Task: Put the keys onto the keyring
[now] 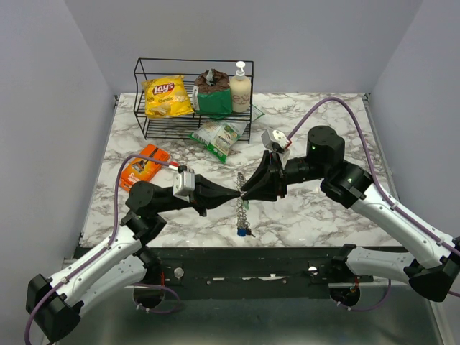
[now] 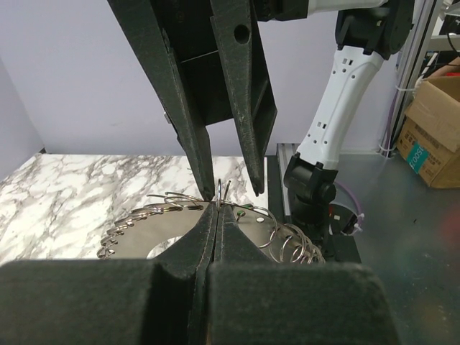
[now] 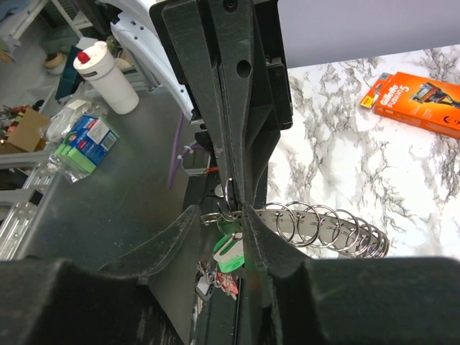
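The keyring (image 1: 241,208) is a flat metal strip strung with several wire rings (image 3: 323,226), stretched over the table's near middle. The left gripper (image 1: 236,194) is shut, its tips (image 2: 218,208) pinching one thin ring (image 2: 218,190) partway along the strip. The right gripper (image 1: 245,192) faces it tip to tip. Its jaws (image 3: 221,210) stand apart on either side of that ring, touching nothing I can make out. A green key (image 3: 231,248) hangs between them. Lower down hang a red key (image 3: 228,285) and a blue key (image 1: 243,231).
A black wire rack (image 1: 140,93) at the back holds a yellow chip bag (image 1: 167,97), a green bag (image 1: 213,99) and a soap bottle (image 1: 240,86). A snack packet (image 1: 219,136) lies before it. An orange box (image 1: 144,167) lies left. The table's near edge (image 1: 237,248) is close below.
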Robot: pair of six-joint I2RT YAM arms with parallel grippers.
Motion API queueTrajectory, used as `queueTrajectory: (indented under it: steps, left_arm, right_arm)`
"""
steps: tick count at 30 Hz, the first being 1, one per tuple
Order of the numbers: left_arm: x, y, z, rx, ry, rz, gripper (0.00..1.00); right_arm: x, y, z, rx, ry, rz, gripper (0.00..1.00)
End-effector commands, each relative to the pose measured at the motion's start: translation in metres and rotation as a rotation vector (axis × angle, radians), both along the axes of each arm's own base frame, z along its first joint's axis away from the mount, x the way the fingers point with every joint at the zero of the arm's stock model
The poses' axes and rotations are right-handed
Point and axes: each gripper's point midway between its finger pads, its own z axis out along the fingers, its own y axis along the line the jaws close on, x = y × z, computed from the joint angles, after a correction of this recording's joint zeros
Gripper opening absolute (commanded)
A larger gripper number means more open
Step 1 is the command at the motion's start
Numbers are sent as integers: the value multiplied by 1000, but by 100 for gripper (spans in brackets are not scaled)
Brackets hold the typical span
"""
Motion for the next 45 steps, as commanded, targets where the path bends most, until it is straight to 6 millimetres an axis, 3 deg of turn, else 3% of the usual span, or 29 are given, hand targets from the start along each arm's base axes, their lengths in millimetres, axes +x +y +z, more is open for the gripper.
queueTrajectory:
  steps: [1, 5, 6, 10, 25, 31, 39, 45]
  left_arm:
    - [-8, 3, 25, -59, -65, -26, 0]
    - [-7, 1, 25, -57, -61, -30, 0]
    - [-8, 1, 27, -59, -64, -33, 0]
    - [-9, 1, 28, -62, -65, -37, 0]
    - [-4, 3, 29, -56, -43, -6, 0]
    - [-2, 4, 30, -56, -41, 12, 20]
    - [0, 6, 32, -44, -48, 35, 32]
    - [1, 5, 33, -7, -55, 40, 48]
  right_arm:
    - [-2, 2, -2, 4, 13, 18, 34]
    - [-1, 2, -2, 3, 17, 11, 24]
    - [-1, 2, -1, 3, 15, 8, 17]
    - [1, 3, -2, 0, 21, 0, 3]
    - [1, -2, 8, 30, -29, -33, 1]
    - [0, -4, 12, 44, -47, -31, 1]
    - [-5, -5, 13, 46, -48, -9, 1]
    - [-2, -6, 8, 31, -52, -23, 1]
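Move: The left hand holds the wire loop at the top of the keyring right between its fingertips. The same loop lies about 1 cm to the left of the right hand, level in height, between its half-open fingers. From the right hand, the keyring hangs on edge with its middle some 6 cm below, 1 cm left and 1 cm back. The green key hangs about 5 cm below and 2 cm back, straight under that hand. The right fingers, half open, close fully and pinch the wire loop beside the left fingertips, the right hand staying almost in place. Only then do the left fingers open to nearly half and let go of the loop, the left hand rising about 2 cm as they part, with hardly any turn. ##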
